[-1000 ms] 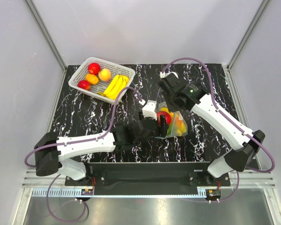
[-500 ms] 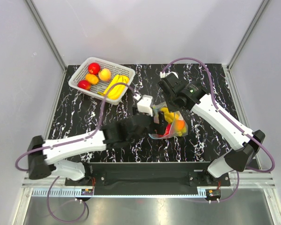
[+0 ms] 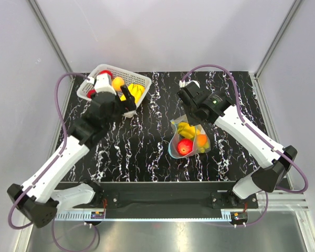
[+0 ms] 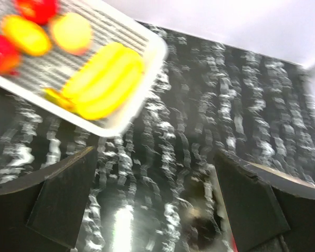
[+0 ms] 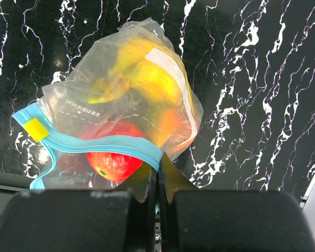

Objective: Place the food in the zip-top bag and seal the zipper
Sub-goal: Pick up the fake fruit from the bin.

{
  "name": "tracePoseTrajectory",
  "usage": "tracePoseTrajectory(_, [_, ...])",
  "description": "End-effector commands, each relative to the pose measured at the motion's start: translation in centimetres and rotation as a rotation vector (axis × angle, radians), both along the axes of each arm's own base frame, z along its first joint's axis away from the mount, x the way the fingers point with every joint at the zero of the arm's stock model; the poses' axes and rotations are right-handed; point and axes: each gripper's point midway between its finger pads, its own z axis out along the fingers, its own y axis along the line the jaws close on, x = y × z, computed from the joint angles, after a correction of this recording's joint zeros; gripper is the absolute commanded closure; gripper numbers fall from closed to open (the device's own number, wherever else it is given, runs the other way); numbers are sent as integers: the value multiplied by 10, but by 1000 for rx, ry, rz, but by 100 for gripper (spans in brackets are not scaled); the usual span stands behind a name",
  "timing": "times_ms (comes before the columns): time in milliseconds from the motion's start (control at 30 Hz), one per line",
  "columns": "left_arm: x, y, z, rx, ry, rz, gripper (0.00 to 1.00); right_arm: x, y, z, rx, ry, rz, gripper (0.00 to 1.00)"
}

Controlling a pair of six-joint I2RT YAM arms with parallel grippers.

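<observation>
The clear zip-top bag [image 3: 190,137] lies mid-table with its mouth open. Inside are a red apple [image 5: 113,160], a banana bunch [image 5: 142,73] and an orange fruit [image 5: 170,126]. My right gripper [image 5: 158,169] is shut on one end of the blue zipper [image 5: 110,144], holding the bag's edge up. My left gripper [image 4: 157,199] is open and empty, over the table just beside the white basket [image 4: 147,39]. More food sits in that basket: bananas [image 4: 102,79], a peach-coloured fruit [image 4: 71,32], an orange fruit [image 4: 26,35] and red apples [image 4: 37,8].
The basket [image 3: 89,93] stands at the table's far left corner, partly covered by my left arm [image 3: 89,126]. A yellow slider tab [image 5: 37,129] sits at the zipper's free end. Grey walls close in the black marbled table [image 3: 147,147].
My left arm has swung from the bag's mouth back to the basket, its jaws opening. The red apple now lies inside the bag. The right arm has not moved.
</observation>
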Motion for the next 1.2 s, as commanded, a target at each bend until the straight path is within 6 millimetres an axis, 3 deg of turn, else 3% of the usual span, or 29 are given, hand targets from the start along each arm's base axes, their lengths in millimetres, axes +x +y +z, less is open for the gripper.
tracePoseTrajectory(0, [27, 34, 16, 106, -5, 93, 1, 4, -3, 19, 29, -54, -15, 100])
tracePoseTrajectory(33, [41, 50, 9, 122, 26, 144, 1, 3, -3, 20, 32, -54, -15, 100])
tracePoseTrajectory(100, [57, 62, 6, 133, 66, 162, 1, 3, -4, 22, 33, -56, -16, 100])
tracePoseTrajectory(133, [67, 83, 1, 135, 95, 210, 1, 2, -4, 23, 33, -58, -16, 100])
tracePoseTrajectory(167, [81, 88, -25, 175, 176, 212, 1, 2, -5, 24, 32, -58, -16, 100])
tracePoseTrajectory(200, [93, 91, -17, 180, 175, 211, 1, 2, -6, 26, 29, -64, -15, 100])
tracePoseTrajectory(233, [105, 106, -29, 201, 219, 248, 1, 1, -7, 27, 32, -67, -15, 100])
tracePoseTrajectory(267, [117, 110, -60, 227, 326, 257, 1, 1, -7, 26, 33, -68, -16, 100])
tracePoseTrajectory(300, [133, 113, -54, 211, 326, 266, 1, 1, -7, 28, 36, -73, -11, 100])
tracePoseTrajectory(367, [153, 115, -67, 156, 375, 243, 1, 1, -7, 27, 34, -71, -9, 100])
tracePoseTrajectory(400, [165, 115, -97, 151, 448, 237, 1, 0, -6, 28, 43, -69, -3, 100])
tracePoseTrajectory(433, [178, 121, -86, 116, 427, 238, 1, -1, -5, 29, 47, -69, 2, 100])
tracePoseTrajectory(500, [191, 131, -111, 108, 506, 269, 1, -4, -4, 30, 63, -66, 13, 100])
tracePoseTrajectory(533, [201, 142, -101, 105, 485, 296, 1, -4, -4, 30, 60, -67, 18, 100])
tracePoseTrajectory(567, [204, 148, -101, 120, 493, 311, 1, -3, -4, 30, 64, -72, 18, 100])
tracePoseTrajectory(600, [210, 158, -116, 157, 520, 342, 1, -5, -5, 31, 69, -77, 23, 100])
tracePoseTrajectory(667, [221, 172, -114, 214, 510, 350, 1, -6, -5, 29, 73, -76, 29, 100])
tracePoseTrajectory(733, [228, 181, -139, 297, 559, 351, 1, -9, -5, 30, 81, -77, 34, 100])
tracePoseTrajectory(867, [226, 205, -173, 476, 624, 373, 1, -11, -7, 31, 82, -76, 38, 100])
tracePoseTrajectory(933, [225, 218, -178, 548, 634, 392, 1, -13, -9, 33, 83, -79, 40, 100])
tracePoseTrajectory(1167, [225, 239, -224, 555, 726, 345, 1, -13, -6, 33, 96, -76, 53, 100])
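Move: The left hand, empty and open, is bound for the pomegranate in the bin, about 26 cm ahead, 23 cm to its left and 26 cm below. Beside the pomegranate, the mango lies 4 cm farther out and 6 cm to the right; the peach 7 cm out and 13 cm right; the bananas 20 cm right and 2 cm nearer. From the right hand, the pomegranate is roughly 30 cm ahead, 55 cm left and 20 cm below. Wide open, the left hand swoops about 20 cm each forward, down and left towards the pomegranate, tipping down 40 degrees. ##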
